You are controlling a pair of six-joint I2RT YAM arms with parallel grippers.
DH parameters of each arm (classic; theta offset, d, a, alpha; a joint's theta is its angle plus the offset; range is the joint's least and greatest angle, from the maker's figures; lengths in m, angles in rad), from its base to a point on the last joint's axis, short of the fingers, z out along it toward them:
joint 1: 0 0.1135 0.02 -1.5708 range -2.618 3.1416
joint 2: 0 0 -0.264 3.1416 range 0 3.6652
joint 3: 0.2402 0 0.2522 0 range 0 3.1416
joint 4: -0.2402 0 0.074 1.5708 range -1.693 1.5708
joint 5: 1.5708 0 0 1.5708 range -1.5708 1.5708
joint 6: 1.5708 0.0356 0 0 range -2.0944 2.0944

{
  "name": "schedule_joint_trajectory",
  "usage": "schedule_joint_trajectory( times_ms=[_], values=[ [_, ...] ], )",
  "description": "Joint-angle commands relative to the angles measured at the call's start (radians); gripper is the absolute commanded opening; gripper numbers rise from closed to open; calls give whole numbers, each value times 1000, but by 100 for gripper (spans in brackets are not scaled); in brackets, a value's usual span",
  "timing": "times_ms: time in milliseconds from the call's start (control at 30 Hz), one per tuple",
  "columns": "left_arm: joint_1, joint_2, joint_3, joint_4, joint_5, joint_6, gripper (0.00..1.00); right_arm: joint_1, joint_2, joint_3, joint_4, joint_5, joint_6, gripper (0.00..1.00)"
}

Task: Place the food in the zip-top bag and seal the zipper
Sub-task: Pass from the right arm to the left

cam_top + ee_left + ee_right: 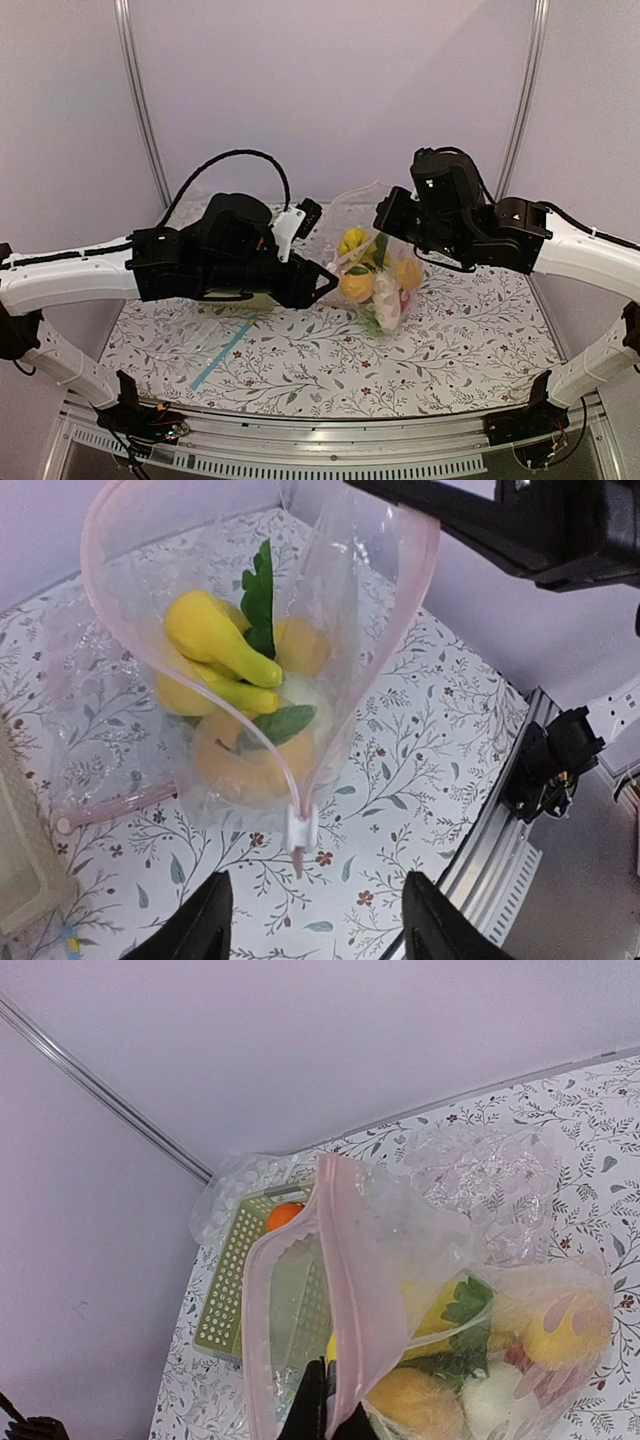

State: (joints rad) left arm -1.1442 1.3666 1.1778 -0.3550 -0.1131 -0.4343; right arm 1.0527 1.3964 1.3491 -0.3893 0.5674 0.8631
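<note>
The zip-top bag [378, 262] hangs over the middle of the table, its mouth gaping. Inside it lie food pieces: a yellow banana [215, 640], green leaves [260, 595], a peach-coloured fruit [250, 768] and a white radish [490, 1400]. The pink zipper [97, 610] loops round the mouth down to a white slider [300, 827]. My right gripper [330, 1420] is shut on the strip at the bag's upper end [385, 222]. My left gripper [315, 925] stands open just short of the slider, nothing between its fingers. One orange [283, 1216] sits in the basket.
The pale green lattice basket [225, 1295] stands behind the bag, toward the left. A flat clear bag with a blue strip [222, 355] lies at the front left. The table's metal front rail [520, 850] runs well in front of the left gripper.
</note>
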Motion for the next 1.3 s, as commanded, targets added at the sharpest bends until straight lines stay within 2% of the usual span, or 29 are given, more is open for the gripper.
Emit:
schedule_joint_trajectory(
  times_ms=[0, 367, 467, 600, 700, 833, 933, 1100, 1267],
  values=[
    [-6, 35, 29, 2, -78, 0, 53, -4, -42, 18, 22, 31, 13, 0],
    [-5, 78, 43, 82, -59, -14, 39, -3, -52, 2, 36, 34, 11, 0],
    [-5, 97, 58, 79, -56, -12, 30, -4, -59, -6, 37, 41, 8, 0],
    [-5, 120, 79, 71, -49, -12, 12, -4, -75, -24, 37, 61, 7, 0],
    [-5, 124, 94, 59, -61, -10, 2, -5, -86, -39, 37, 71, 7, 0],
    [-3, 119, 127, 36, -59, 27, 0, -5, -102, -60, 33, 79, -14, 0],
    [1, 132, 207, -29, -6, 86, 0, -5, -118, -87, 33, 91, -26, 15],
    [10, 171, 344, -136, 170, 221, 0, -6, -157, -105, 2, 98, -129, 41],
    [19, 188, 386, -174, 267, 268, 0, -7, -228, -167, -49, 93, -243, 64]
  ],
)
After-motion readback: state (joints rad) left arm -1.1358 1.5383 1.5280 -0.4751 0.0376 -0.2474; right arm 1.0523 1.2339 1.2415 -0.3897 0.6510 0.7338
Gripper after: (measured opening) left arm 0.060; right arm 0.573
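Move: The white slider at the near-left corner of the bag's mouth sits just off the open left fingers, about 2 cm ahead and 2 cm to their right, nearly level. The food in the bag lies some 9 cm ahead of the left hand, 7 cm to its right and 10 cm lower. From the right hand, which pinches the far rim, the slider is roughly 7 cm back, 8 cm to the left and 7 cm lower. The left hand eases forward and right, a bit over 3 cm in all, onto the slider corner of the bag's mouth and shuts its fingers on it while the right hand keeps its pinch on the far rim and creeps right. Once the left has closed, the right fingers open to let go of the rim and that hand draws off to the right, some 5 cm over the whole move, rising slightly, as the left lifts its corner about 6 cm, goes a little farther right and back, and turns roughly 10 degrees clockwise. ##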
